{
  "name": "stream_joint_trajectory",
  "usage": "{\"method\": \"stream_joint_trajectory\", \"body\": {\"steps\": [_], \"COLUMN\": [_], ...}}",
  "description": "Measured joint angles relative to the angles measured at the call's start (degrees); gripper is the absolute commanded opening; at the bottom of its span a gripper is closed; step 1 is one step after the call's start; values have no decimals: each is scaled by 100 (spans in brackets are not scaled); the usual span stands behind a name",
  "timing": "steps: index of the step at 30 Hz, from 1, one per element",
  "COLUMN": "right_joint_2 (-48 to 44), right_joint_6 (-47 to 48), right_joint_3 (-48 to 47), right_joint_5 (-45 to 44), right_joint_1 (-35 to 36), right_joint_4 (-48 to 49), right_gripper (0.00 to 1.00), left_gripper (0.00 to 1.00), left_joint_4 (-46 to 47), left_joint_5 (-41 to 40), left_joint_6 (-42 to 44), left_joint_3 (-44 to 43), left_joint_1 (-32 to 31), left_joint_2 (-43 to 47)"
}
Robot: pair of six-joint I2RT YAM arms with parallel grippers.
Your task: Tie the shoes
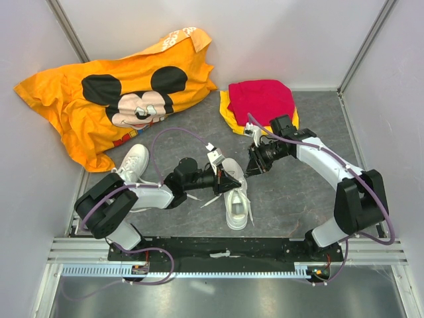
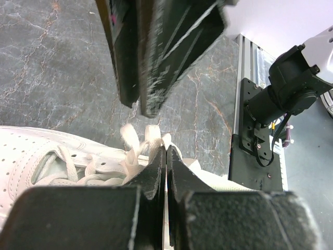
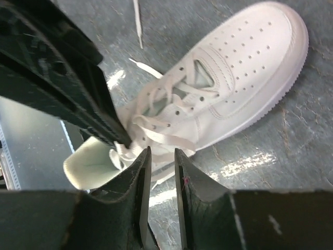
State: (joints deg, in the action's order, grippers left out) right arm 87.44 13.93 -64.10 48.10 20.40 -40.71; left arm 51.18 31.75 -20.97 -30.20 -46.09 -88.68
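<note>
Two white shoes lie on the grey table: one (image 1: 134,162) at the left, the other (image 1: 236,199) in the middle with loose laces. My left gripper (image 1: 228,180) sits over the middle shoe's lacing. In the left wrist view this gripper (image 2: 166,148) is shut, with a thin white strip of lace (image 2: 136,148) pinched between the pads above the shoe (image 2: 47,156). My right gripper (image 1: 252,165) is just beyond it. In the right wrist view its jaws (image 3: 162,151) stand a little apart with nothing between them, tips beside the laces (image 3: 161,127) of the shoe (image 3: 234,78).
An orange cartoon-mouse shirt (image 1: 112,99) lies at the back left. A red cloth (image 1: 262,99) sits on a yellow one (image 1: 228,118) at the back. White walls close in the table. A metal rail (image 1: 218,255) runs along the near edge.
</note>
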Motion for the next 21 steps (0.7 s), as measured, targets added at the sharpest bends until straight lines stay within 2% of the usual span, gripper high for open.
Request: {"method": "stream_joint_trajectory", "body": {"steps": [4, 12, 15, 16, 21], "right_joint_2": [157, 212, 142, 114, 55], "right_joint_6": [26, -142, -282, -306, -258], "right_joint_3": [70, 151, 151, 151, 216], "right_joint_5": [-133, -87, -37, -28, -9], "right_joint_1": [0, -59, -203, -245, -302], "right_joint_4": [-48, -120, -131, -146, -247], "right_gripper": [40, 40, 47, 53, 57], "left_gripper": [2, 2, 1, 2, 2], "left_joint_4": [-7, -52, -94, -116, -181], "left_joint_5": [-4, -20, -39, -48, -79], "left_joint_6": [2, 63, 87, 87, 87], "left_joint_3": [0, 0, 0, 0, 0], "left_joint_1": [9, 59, 76, 87, 140], "left_joint_2": [0, 2, 2, 2, 2]}}
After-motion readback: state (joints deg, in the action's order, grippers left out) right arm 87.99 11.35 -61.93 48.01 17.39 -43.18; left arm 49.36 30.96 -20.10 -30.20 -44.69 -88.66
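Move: My left fingers already pinch the lace loops just over the shoe's tongue; the loops sit about 1 cm forward and 1 cm right of that hand point. From my empty right hand the loops are some 4 cm back, 3 cm left and 4 cm lower. The shoe's middle lies roughly 7 cm back, 5 cm left and 8 cm below my right hand; the loose lace end is some 17 cm back, 1 cm left and 11 cm down. I dip my right hand about 2 cm beside the laces, then lift it a little while drawing it right, nearly 2 cm in all, away from my left fingertips, tipping it slightly and spreading its fingers wider. My left hand keeps its pinch on the loops and eases them forward, left and down by a good centimetre. ##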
